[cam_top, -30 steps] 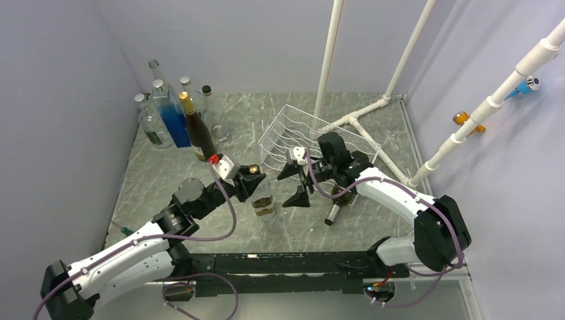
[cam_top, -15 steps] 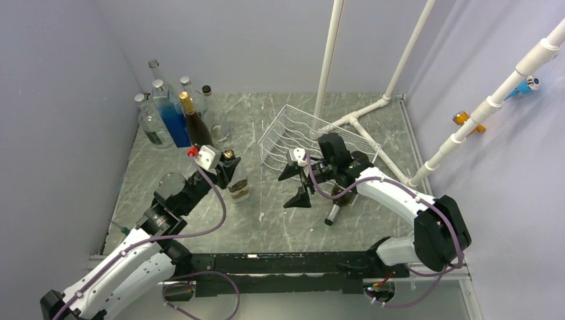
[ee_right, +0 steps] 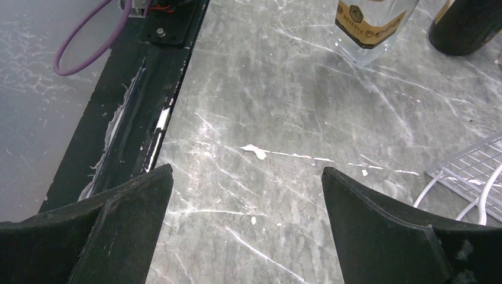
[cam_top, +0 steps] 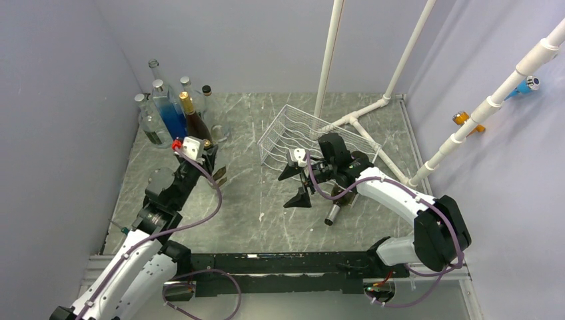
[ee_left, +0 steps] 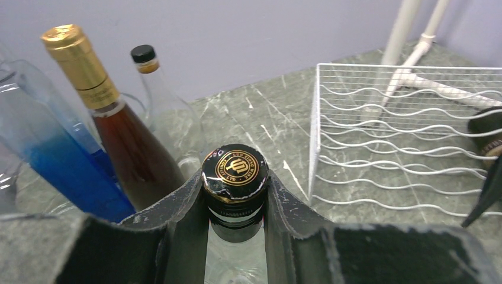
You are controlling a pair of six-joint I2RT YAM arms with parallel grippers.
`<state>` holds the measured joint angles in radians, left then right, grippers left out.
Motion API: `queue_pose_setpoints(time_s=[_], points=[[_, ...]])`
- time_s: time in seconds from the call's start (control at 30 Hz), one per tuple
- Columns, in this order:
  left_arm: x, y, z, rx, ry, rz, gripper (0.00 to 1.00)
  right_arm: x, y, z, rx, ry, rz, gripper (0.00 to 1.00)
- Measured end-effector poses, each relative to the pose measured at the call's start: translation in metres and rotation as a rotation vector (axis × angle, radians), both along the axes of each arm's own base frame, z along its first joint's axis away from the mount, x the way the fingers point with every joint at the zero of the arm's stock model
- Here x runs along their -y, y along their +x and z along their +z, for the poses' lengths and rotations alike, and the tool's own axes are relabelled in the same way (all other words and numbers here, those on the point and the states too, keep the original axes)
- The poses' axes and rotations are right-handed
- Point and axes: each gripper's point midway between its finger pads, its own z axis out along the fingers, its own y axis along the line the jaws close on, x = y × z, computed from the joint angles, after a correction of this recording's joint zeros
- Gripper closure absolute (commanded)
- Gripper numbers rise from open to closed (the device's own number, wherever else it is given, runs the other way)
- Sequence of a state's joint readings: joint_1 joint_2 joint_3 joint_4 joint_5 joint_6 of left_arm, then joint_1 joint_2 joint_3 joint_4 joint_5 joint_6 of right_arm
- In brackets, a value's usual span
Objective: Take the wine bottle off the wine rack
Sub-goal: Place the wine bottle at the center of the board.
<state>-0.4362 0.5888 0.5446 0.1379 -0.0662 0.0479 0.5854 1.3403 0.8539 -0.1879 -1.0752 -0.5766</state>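
Observation:
The wine bottle (ee_left: pixel 235 171) is clear glass with a black and gold cap, and it stands upright. My left gripper (ee_left: pixel 235 180) is shut on its neck, just in front of the bottles at the back left. From above, the left gripper (cam_top: pixel 208 152) covers most of the wine bottle (cam_top: pixel 219 177). The white wire wine rack (cam_top: pixel 288 131) lies tilted mid-table, also seen in the left wrist view as the wine rack (ee_left: pixel 402 136). My right gripper (cam_top: pixel 294 185) hangs open beside the rack with nothing between its fingers; under the open right gripper (ee_right: pixel 247 170) is bare table.
Several bottles (cam_top: pixel 174 115) cluster at the back left, among them a brown bottle (ee_left: pixel 127 148) and a blue one (ee_left: pixel 56 160). A dark bottle (cam_top: pixel 332 214) lies under the right arm near the rack. White pipes (cam_top: pixel 373 110) rise behind the rack.
My left gripper has carried the wine bottle leftward and back, from mid-table to just in front of the bottle cluster. The right arm has not moved.

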Motion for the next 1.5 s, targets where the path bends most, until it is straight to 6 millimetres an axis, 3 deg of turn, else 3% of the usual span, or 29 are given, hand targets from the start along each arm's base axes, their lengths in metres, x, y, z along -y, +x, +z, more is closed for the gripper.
queue_pose_setpoints(time_s=[0.3,0.77,1.17,1.5], points=[[-0.036,0.015,0.004,0.014,-0.006,0.135,1.0,0.001,0.0,-0.001,0.0,-0.002,0.001,0.0],[-0.119,0.041,-0.002,0.001,-0.033,0.424,1.0,0.002,-0.001,-0.003,0.002,-0.008,0.006,0.0],[-0.155,0.064,-0.023,-0.056,-0.018,0.533,1.0,0.003,-0.003,-0.004,0.0,-0.016,0.01,0.0],[-0.178,0.085,-0.002,-0.018,-0.025,0.584,1.0,0.004,-0.003,-0.006,0.003,-0.019,0.012,0.0]])
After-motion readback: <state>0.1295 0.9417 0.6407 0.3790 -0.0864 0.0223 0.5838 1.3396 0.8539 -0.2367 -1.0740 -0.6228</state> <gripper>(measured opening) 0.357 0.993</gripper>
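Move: The left hand holds the wine bottle with the gold label upright by its capped neck; the free spot it is bound for lies about 9 cm ahead, 18 cm left and 28 cm down. Gold-capped brown bottle: some 13 cm ahead, 6 cm left; blue bottle: 19 ahead, 16 left; round silver-capped bottle: 18 ahead, 23 left, all middles roughly 13 cm below. From the right hand the spot is about 15 cm ahead, 48 cm left and 16 cm down. Leftward above all, about 18 cm, and some 9 cm forward, the left hand carries the upright bottle across the near side of the brown bottle towards the spot in front of the blue and round bottles. It turns about 33 degrees counter-clockwise on the way, dips a couple of centimetres and comes back up, keeping its pinch on the capped neck. ##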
